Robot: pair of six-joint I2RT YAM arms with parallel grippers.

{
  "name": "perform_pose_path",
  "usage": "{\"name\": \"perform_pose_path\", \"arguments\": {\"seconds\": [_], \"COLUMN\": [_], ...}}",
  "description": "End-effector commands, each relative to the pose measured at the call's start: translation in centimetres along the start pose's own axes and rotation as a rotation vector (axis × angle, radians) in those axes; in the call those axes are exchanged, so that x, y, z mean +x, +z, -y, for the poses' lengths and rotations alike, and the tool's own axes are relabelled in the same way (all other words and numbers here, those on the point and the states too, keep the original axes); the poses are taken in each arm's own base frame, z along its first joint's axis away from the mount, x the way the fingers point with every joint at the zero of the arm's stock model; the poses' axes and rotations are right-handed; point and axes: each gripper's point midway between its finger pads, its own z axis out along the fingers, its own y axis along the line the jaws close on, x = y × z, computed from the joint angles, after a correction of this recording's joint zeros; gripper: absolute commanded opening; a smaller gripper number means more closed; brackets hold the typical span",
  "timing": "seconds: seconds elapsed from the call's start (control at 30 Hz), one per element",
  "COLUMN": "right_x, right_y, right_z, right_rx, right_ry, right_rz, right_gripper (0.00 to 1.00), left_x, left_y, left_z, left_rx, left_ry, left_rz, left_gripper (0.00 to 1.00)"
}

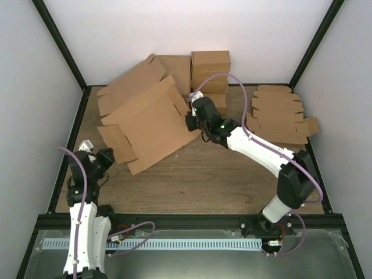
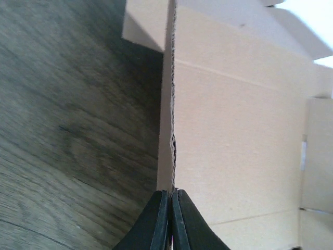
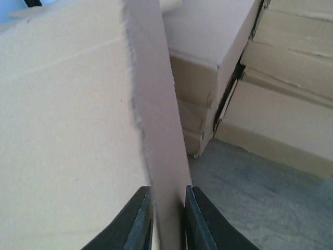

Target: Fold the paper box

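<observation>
The paper box (image 1: 148, 122) is a large brown creased sheet held up tilted above the left half of the wooden table. My left gripper (image 1: 109, 158) is at its near-left flap. In the left wrist view that gripper (image 2: 170, 192) is shut on the thin raw edge of the paper box (image 2: 244, 130), which stands upright ahead of it. My right gripper (image 1: 190, 120) is at the sheet's right edge. In the right wrist view its jaws (image 3: 167, 191) stand slightly apart, with a panel of the paper box (image 3: 67, 130) running between them.
A second large cardboard sheet (image 1: 131, 81) lies behind the paper box. A stack of smaller brown boxes (image 1: 210, 72) stands at the back centre, close ahead of the right gripper (image 3: 291, 78). Flat blanks with rounded tabs (image 1: 279, 113) are piled at the right.
</observation>
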Motion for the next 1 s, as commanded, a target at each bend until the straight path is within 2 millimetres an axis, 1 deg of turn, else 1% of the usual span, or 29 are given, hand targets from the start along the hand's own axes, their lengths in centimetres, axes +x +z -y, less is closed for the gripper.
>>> {"name": "perform_pose_path", "arguments": {"seconds": [0.0, 0.1, 0.2, 0.23, 0.3, 0.4, 0.43, 0.47, 0.5, 0.57, 0.67, 0.8, 0.87, 0.9, 0.97], "right_x": [-3.6, -4.2, -3.6, -3.5, -2.8, -2.4, -2.4, -2.4, -2.5, -2.9, -2.9, -1.0, 0.4, 0.7, 1.8], "right_y": [0.7, 1.1, 0.8, 0.6, 0.2, -0.6, -1.0, -1.4, -1.9, -3.1, -4.9, -6.7, -7.5, -8.4, -9.2], "right_z": [0.2, -0.6, -1.4, -1.5, -1.6, -1.4, -1.2, -0.9, -0.6, -0.2, 0.0, 0.0, -0.2, -0.5, -1.7], "right_rx": [0.012, -0.019, -0.067, -0.08, -0.091, -0.091, -0.086, -0.074, -0.063, -0.054, -0.059, -0.084, -0.109, -0.143, -0.244], "right_ry": [0.002, 0.006, 0.023, 0.032, 0.045, 0.062, 0.068, 0.075, 0.086, 0.108, 0.187, 0.354, 0.475, 0.533, 0.646], "right_rz": [0.034, 0.002, -0.022, -0.027, -0.046, -0.06, -0.061, -0.062, -0.056, -0.048, -0.059, -0.114, -0.14, -0.136, -0.138], "right_gripper": [0.23, 0.37, 0.6, 0.7, 0.82, 0.89, 0.92, 0.97, 0.99, 1.0, 1.0, 1.0, 1.0, 1.0, 1.0], "left_x": [0.6, 1.9, 2.1, 2.0, 1.5, 0.2, -0.7, -1.4, -2.1, -3.4, -4.4, -4.1, -3.8, -3.6, -3.3], "left_y": [-2.8, -3.0, -3.3, -3.5, -3.8, -4.8, -5.4, -6.0, -6.4, -7.4, -8.2, -8.2, -8.1, -8.0, -7.8], "left_z": [3.2, 4.0, 4.8, 4.9, 5.1, 6.2, 7.0, 7.6, 8.2, 9.4, 10.2, 9.9, 9.6, 9.5, 9.2], "left_rx": [0.113, 0.14, 0.159, 0.157, 0.148, 0.152, 0.162, 0.171, 0.18, 0.196, 0.213, 0.226, 0.233, 0.236, 0.237], "left_ry": [-0.083, -0.127, -0.138, -0.135, -0.132, -0.118, -0.108, -0.098, -0.089, -0.075, -0.071, -0.1, -0.115, -0.122, -0.129], "left_rz": [-0.046, -0.14, -0.167, -0.163, -0.148, -0.11, -0.084, -0.062, -0.041, 0.003, 0.045, 0.054, 0.053, 0.048, 0.045], "left_gripper": [0.05, 0.04, 0.04, 0.04, 0.04, 0.04, 0.04, 0.04, 0.04, 0.04, 0.04, 0.04, 0.04, 0.04, 0.04]}}
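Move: Both hands hold the tilted box sheet. Its middle lies about 17 cm ahead, 14 cm right and some 5 cm below the left hand, which pinches its left edge. From the right hand, closed on its right-hand edge, that middle lies roughly 20 cm left, 5 cm ahead and 12 cm lower. The big box stands about 21 cm ahead and 8 cm left of the right hand, the small box stack about 23 cm ahead and 9 cm right, both lower. Let go of the sheet's right-hand edge: nudge the right hand some 3 cm forward and left while opening it wide, then draw it back about 8 cm, rightward and up, rolling its left side up and tipping it down. Keep the left pinch and raise that edge some 12 cm, easing slightly back and right, fingertips tilting up. ##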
